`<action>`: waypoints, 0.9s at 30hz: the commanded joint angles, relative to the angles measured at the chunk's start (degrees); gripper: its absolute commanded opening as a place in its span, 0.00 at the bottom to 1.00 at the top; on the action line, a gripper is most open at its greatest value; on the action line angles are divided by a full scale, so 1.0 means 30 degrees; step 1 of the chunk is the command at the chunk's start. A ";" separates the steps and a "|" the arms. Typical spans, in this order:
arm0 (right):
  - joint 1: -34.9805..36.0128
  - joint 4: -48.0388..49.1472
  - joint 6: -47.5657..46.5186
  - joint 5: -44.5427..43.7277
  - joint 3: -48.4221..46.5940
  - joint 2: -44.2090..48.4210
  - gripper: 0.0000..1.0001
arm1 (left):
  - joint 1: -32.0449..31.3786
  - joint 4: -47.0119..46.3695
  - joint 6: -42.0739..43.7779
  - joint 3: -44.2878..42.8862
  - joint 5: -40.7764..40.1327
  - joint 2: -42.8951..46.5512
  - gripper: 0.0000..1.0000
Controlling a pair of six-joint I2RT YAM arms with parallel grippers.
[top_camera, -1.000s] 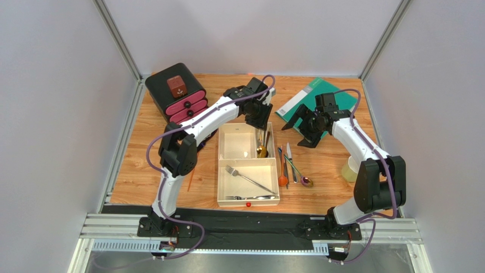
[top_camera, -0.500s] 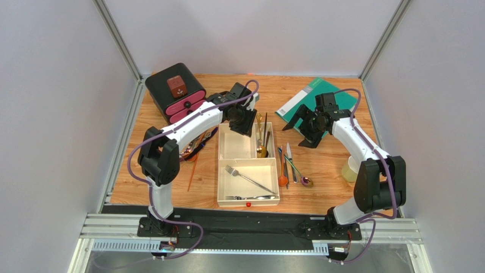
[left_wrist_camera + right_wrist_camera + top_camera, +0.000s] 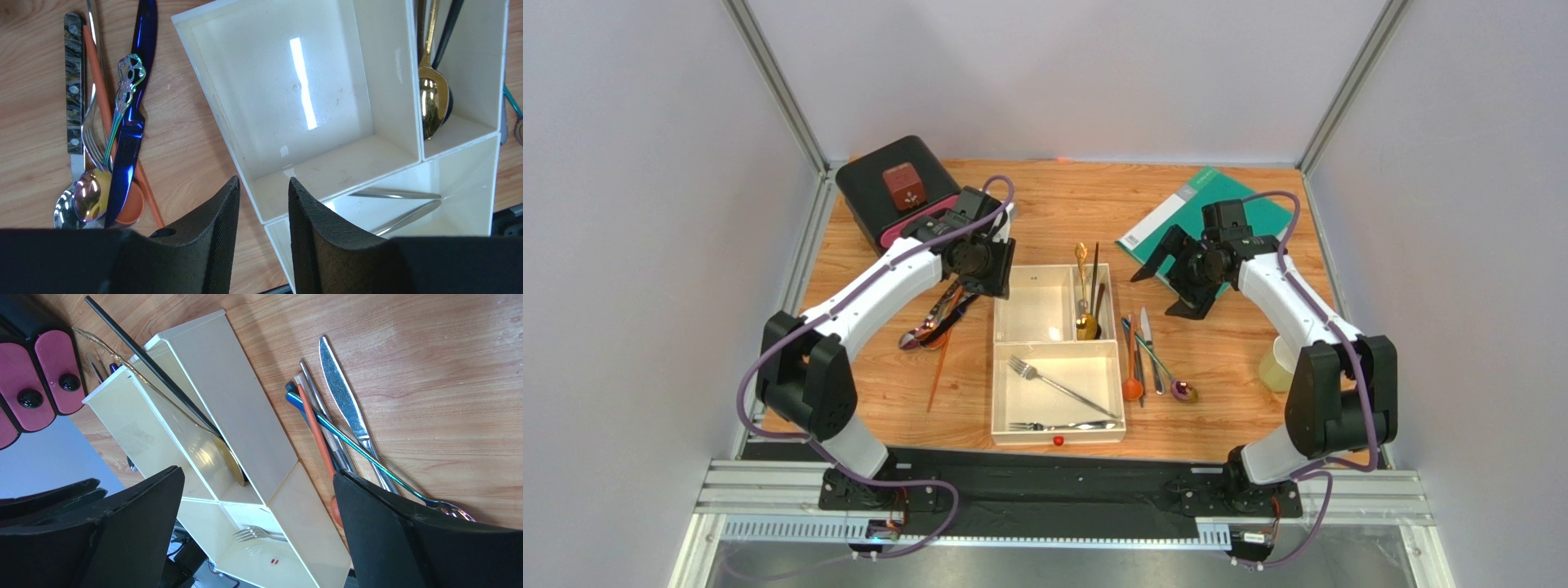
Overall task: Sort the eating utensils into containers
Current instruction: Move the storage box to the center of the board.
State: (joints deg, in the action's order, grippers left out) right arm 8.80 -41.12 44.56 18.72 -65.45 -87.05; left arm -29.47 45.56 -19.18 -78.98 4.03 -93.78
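The cream-white tray point(image 3: 997, 355) lies mid-table. Its narrow back-right compartment holds a gold spoon point(image 3: 1086, 321) and a black chopstick point(image 3: 153, 367). Its large front compartment holds silver forks point(image 3: 1057, 385). The back-left compartment point(image 3: 276, 79) has nothing in it. My left gripper point(image 3: 995, 279) hovers over the tray's back-left corner, open with nothing between its fingers point(image 3: 218, 226). Left of the tray lie a blue knife point(image 3: 132, 122), an orange spoon point(image 3: 132, 205) and other loose utensils. My right gripper point(image 3: 1173, 279) stands wide open above the pile right of the tray: a silver knife point(image 3: 344, 398), an orange spoon point(image 3: 316, 435) and a teal-handled spoon point(image 3: 368, 459).
A black box with pink drawers point(image 3: 897, 196) stands at the back left, close behind my left wrist. A green book point(image 3: 1204, 214) lies at the back right under my right arm. A pale yellow cup point(image 3: 1277, 365) sits by the right edge.
My left arm has swung left from above the narrow back-right compartment to the tray's back-left corner. The right arm has not moved.
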 commanded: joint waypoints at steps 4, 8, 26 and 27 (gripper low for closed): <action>0.0288 0.0349 -0.0261 0.1201 -0.0185 -0.0779 1.00 | -0.0077 -0.0245 0.0329 0.1129 0.0119 0.1026 0.40; 0.0641 0.0144 -0.0409 0.1201 -0.0039 -0.1248 1.00 | -0.0048 -0.0626 -0.0081 0.1833 0.0677 0.0587 0.40; 0.0671 0.0290 -0.0467 0.1582 -0.0506 -0.1658 1.00 | -0.0048 -0.1007 -0.0345 0.2919 0.0617 -0.1406 0.36; 0.0671 0.0290 -0.0496 0.1582 -0.0710 -0.1688 1.00 | -0.0048 -0.1065 -0.0345 0.2744 0.0590 -0.1581 0.35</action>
State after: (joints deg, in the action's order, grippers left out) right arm 10.72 -41.06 43.86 21.93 -65.41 -91.35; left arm -29.54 43.94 -19.31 -70.11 4.95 -97.21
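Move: Under the left hand's fingertips lies the storage box's left wall, its grip spot about 4 cm back, 1 cm left and 8 cm down; the box's middle is some 10 cm back and 11 cm right. The cutlery pile sits 10 cm left and 4 cm back, the gold spoon 16 cm right, level. From the right hand the box's right wall is about 9 cm left and 4 cm back, the silver knife 9 cm back, 2 cm left. Sinking about 7 cm after a tiny lift, the left hand draws back some 3 cm towards the box's left wall near the divider, its fingers tipping about 10 degrees nearer to vertical, slightly narrowing, and ending with the rim between the tips. The wide-open right hand eases 2 cm left and 2 cm down towards the right wall, then holds there. ##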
